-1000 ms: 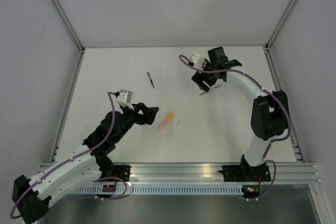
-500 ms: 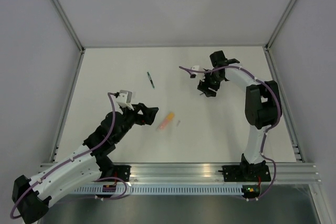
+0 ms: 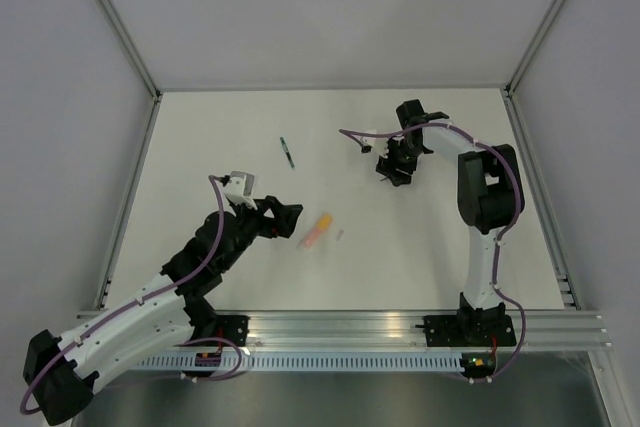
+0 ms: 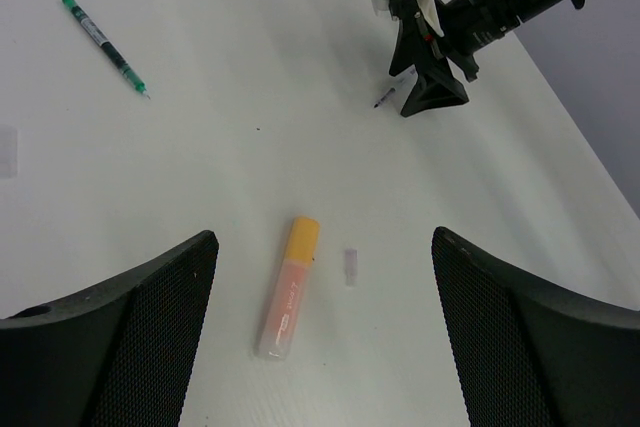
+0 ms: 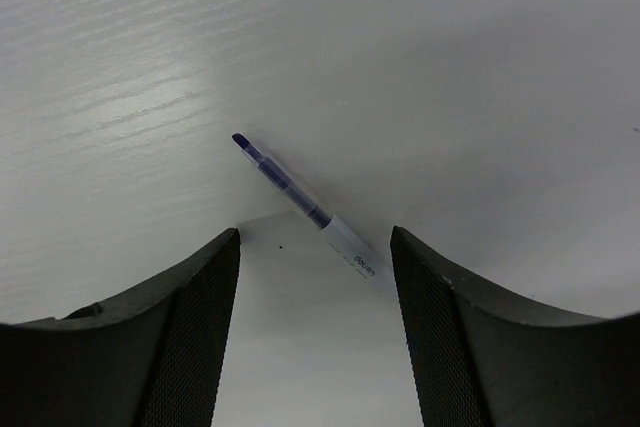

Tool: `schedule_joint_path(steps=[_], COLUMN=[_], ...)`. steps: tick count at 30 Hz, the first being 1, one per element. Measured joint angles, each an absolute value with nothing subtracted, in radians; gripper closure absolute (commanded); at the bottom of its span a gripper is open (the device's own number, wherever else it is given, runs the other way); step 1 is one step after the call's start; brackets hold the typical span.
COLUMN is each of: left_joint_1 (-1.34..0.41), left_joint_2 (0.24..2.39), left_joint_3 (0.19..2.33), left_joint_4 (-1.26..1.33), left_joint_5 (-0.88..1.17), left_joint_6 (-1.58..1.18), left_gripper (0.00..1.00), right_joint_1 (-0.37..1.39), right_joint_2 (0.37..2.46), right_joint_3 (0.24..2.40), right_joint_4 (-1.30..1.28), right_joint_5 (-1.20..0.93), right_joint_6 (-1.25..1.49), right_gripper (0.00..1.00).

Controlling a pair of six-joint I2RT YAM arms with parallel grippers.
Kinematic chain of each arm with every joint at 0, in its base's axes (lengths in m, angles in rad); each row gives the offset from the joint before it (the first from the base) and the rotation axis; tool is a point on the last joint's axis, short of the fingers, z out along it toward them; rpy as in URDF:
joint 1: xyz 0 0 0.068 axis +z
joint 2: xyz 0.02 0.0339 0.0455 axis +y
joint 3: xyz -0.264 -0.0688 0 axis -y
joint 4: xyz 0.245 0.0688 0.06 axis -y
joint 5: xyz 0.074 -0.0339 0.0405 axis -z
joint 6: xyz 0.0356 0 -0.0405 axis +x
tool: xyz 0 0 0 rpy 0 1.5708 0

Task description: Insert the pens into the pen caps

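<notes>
The thicker orange pen (image 4: pixel 283 302) lies on the white table between my left gripper's open fingers; an orange-yellow section (image 4: pixel 303 235) sits joined on its far end. It also shows in the top view (image 3: pixel 318 231). A tiny clear pen cap (image 4: pixel 351 266) lies just right of it. The teal-green pen (image 4: pixel 104 44) lies far left, also seen from the top (image 3: pixel 287 153). My left gripper (image 4: pixel 322 241) is open and empty. My right gripper (image 5: pixel 316 247) is open, low over the thin grey-white pen (image 5: pixel 345 244) with a dark tip, which lies slantwise at its fingertips.
A metal frame rail (image 3: pixel 130 177) borders the table on the left and another (image 3: pixel 530 167) on the right. My right arm (image 4: pixel 500 2) reaches in from the far right of the left wrist view.
My right gripper has swung in and down over the thin pen, its arm folding closer. My left arm has barely moved.
</notes>
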State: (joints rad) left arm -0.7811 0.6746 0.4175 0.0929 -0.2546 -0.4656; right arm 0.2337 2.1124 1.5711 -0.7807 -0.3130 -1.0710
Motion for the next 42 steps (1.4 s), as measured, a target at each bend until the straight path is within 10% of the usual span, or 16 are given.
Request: schedule_joint_path(steps=[13,42], left_joint_1=[-0.781,-0.781], left_joint_2=[0.648,0.610], left_joint_3=[0.418,0.417], left_joint_4=[0.093,0.093], left_joint_5=[-0.263,-0.258], left_joint_6=[-0.458,-0.459], left_gripper=[0.08,0.08], right_joint_1=[0.234,0.313], right_joint_2=[2.132,2.144], right_joint_3=[1.596,1.586], right_joint_4=[-0.790,-0.568], right_joint_5=[-0.312,-0.183], right_joint_6=[-1.050,-0.488], right_gripper=[0.89,1.00])
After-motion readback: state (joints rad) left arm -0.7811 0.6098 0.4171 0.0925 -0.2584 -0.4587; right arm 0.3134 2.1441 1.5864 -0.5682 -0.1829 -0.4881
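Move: The pen with the dark blue end lies between the right hand's open fingers, askew to them, its middle about 2 cm to the right and 1 cm ahead, at about finger height. From that hand, the green pen is some 27 cm left and 8 cm ahead, the nearer clear pen cap about 14 cm left and 18 cm back, and the orange-and-pink marker roughly 20 cm left and 17 cm back. From the left hand, the blue-ended pen is about 21 cm ahead, 26 cm right and 19 cm below. Staying down at table height, the right hand closes its wide-open fingers on the blue-ended pen, pinching the shaft near where the blue part meets the white body, and edges forward by about a centimetre. Keeping that pinch, it then turns clockwise by nearly 30 degrees and swings the pen about 4 cm to the left and another 2 cm forward without lifting, the fingers still pointing steeply down. ##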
